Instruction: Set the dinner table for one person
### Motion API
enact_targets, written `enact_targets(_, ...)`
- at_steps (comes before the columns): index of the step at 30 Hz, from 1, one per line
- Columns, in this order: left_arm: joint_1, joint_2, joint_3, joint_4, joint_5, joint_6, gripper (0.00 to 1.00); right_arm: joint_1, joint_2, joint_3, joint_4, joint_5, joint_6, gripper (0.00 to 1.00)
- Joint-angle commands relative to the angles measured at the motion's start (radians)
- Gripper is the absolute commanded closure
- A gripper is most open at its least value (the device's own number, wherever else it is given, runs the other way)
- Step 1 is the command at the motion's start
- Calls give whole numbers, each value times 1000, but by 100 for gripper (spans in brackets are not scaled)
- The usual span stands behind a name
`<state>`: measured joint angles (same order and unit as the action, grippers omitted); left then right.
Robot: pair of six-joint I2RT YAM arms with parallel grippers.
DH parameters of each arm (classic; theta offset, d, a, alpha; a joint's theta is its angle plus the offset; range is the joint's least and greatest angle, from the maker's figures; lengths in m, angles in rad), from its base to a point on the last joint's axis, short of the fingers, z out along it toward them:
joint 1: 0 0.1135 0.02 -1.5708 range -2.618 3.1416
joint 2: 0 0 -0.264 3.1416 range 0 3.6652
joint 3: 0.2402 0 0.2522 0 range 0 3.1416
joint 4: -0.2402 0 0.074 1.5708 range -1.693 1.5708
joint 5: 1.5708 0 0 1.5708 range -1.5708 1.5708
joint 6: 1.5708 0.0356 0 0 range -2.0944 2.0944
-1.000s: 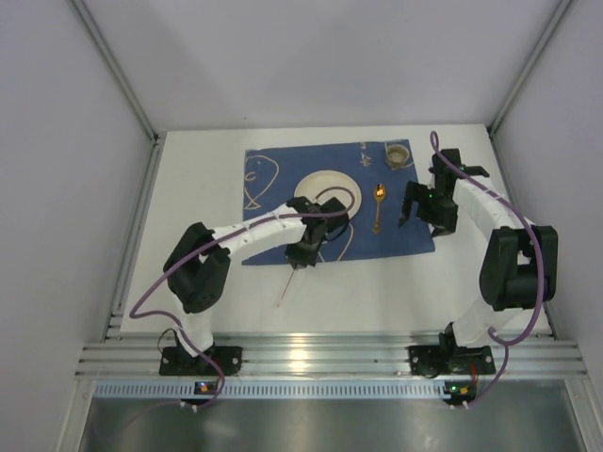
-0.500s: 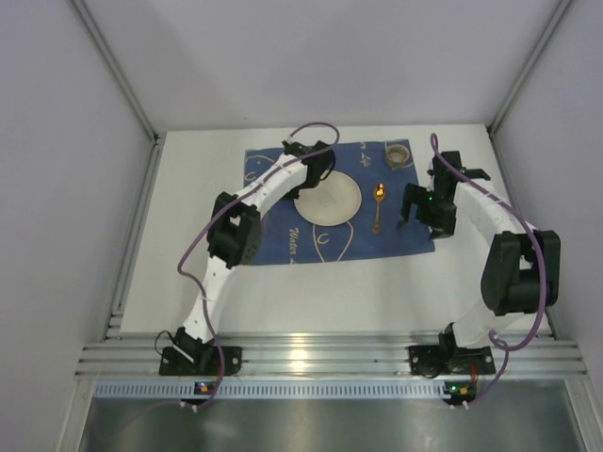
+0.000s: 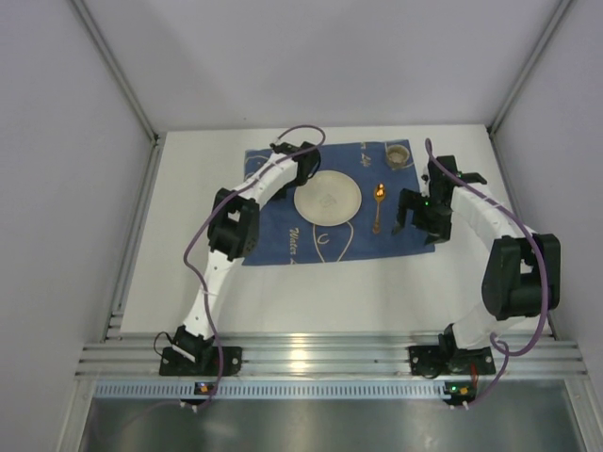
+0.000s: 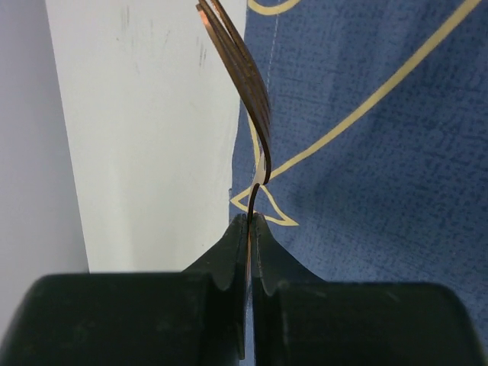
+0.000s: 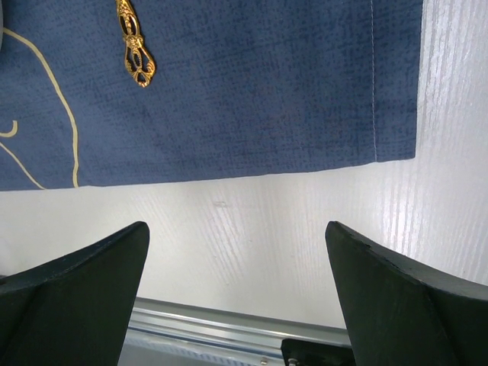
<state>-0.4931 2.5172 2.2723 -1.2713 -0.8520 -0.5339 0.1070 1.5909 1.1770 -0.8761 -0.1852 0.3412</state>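
Observation:
The white dinner table (image 3: 188, 217) carries a blue cloth (image 3: 273, 235) with a white plate (image 3: 327, 198), a gold spoon (image 3: 377, 203) to the plate's right and a small cup (image 3: 398, 153) at the cloth's far right corner. My left gripper (image 3: 299, 169) is shut on a copper fork (image 4: 248, 84) and holds it above the cloth's left edge (image 4: 366, 152), left of the plate. The tines point away from the jaws. My right gripper (image 3: 412, 209) is open and empty, hovering over the cloth's near right edge (image 5: 267, 91), with the spoon's handle (image 5: 136, 46) in its view.
A ribbed aluminium rail (image 3: 330, 358) runs along the table's near edge, by both arm bases. Grey walls close in the left, right and far sides. Bare white tabletop (image 4: 152, 137) lies left of the cloth and shows in the right wrist view (image 5: 427, 229) too.
The left arm swung from the table's near middle, where the fork hung from its jaws, out to the far left of the plate. The right arm barely moved.

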Motion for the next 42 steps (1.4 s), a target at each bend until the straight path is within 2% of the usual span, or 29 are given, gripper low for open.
enact_targets(1, -4, 8, 39, 10, 48, -11, 100, 13, -31, 18, 5, 1, 1, 0)
enact_targets(10, 5, 52, 99, -57, 235, -52, 100, 13, -40, -7, 8, 15, -4, 0)
enact_targets(14, 13, 54, 134, -103, 271, -74, 100, 13, -39, -7, 9, 13, -5, 0)
enact_targets(18, 16, 17, 136, -137, 245, -69, 100, 13, -40, -14, 14, 16, -4, 0)
enact_targets(23, 16, -67, 83, -186, 38, -48, 100, 13, -40, -28, 23, 16, -1, 0)
enact_targets(28, -2, -143, 78, -192, -21, -15, 100, 13, -28, -43, 38, 9, 1, 0)
enact_targets(32, -19, -143, 49, -220, 17, -52, 100, 13, -13, -36, 39, 7, -2, 0)
enact_targets(35, -22, -117, 58, -224, 103, -64, 100, 13, -8, -34, 39, 6, -2, 0)
enact_targets(42, -28, -49, 56, -180, 217, -86, 100, 14, -11, -46, 40, 7, -7, 0)
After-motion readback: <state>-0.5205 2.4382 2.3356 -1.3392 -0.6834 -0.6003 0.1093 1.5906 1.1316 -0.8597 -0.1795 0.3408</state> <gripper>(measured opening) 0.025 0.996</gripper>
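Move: The fork, held across the left fingers, is meant for the strip of placemat left of the plate; the middle of that strip is about 2 cm back, 2 cm right and 4 cm below the left hand. The plate's middle is some 19 cm right and 3 cm back, and the gold spoon some 36 cm right and 4 cm back, both about 4 cm lower. From the right hand the strip is roughly 46 cm left, 13 cm ahead and 8 cm down. The fork, still pinched in the left fingers, is lowered about 2 cm over the mat's left strip while shifting right, then brought back left and raised to 5 cm above its start. It finally swings right towards the plate, sinking again, as the fingers tip some 10 degrees steeper; the grip stays shut. ##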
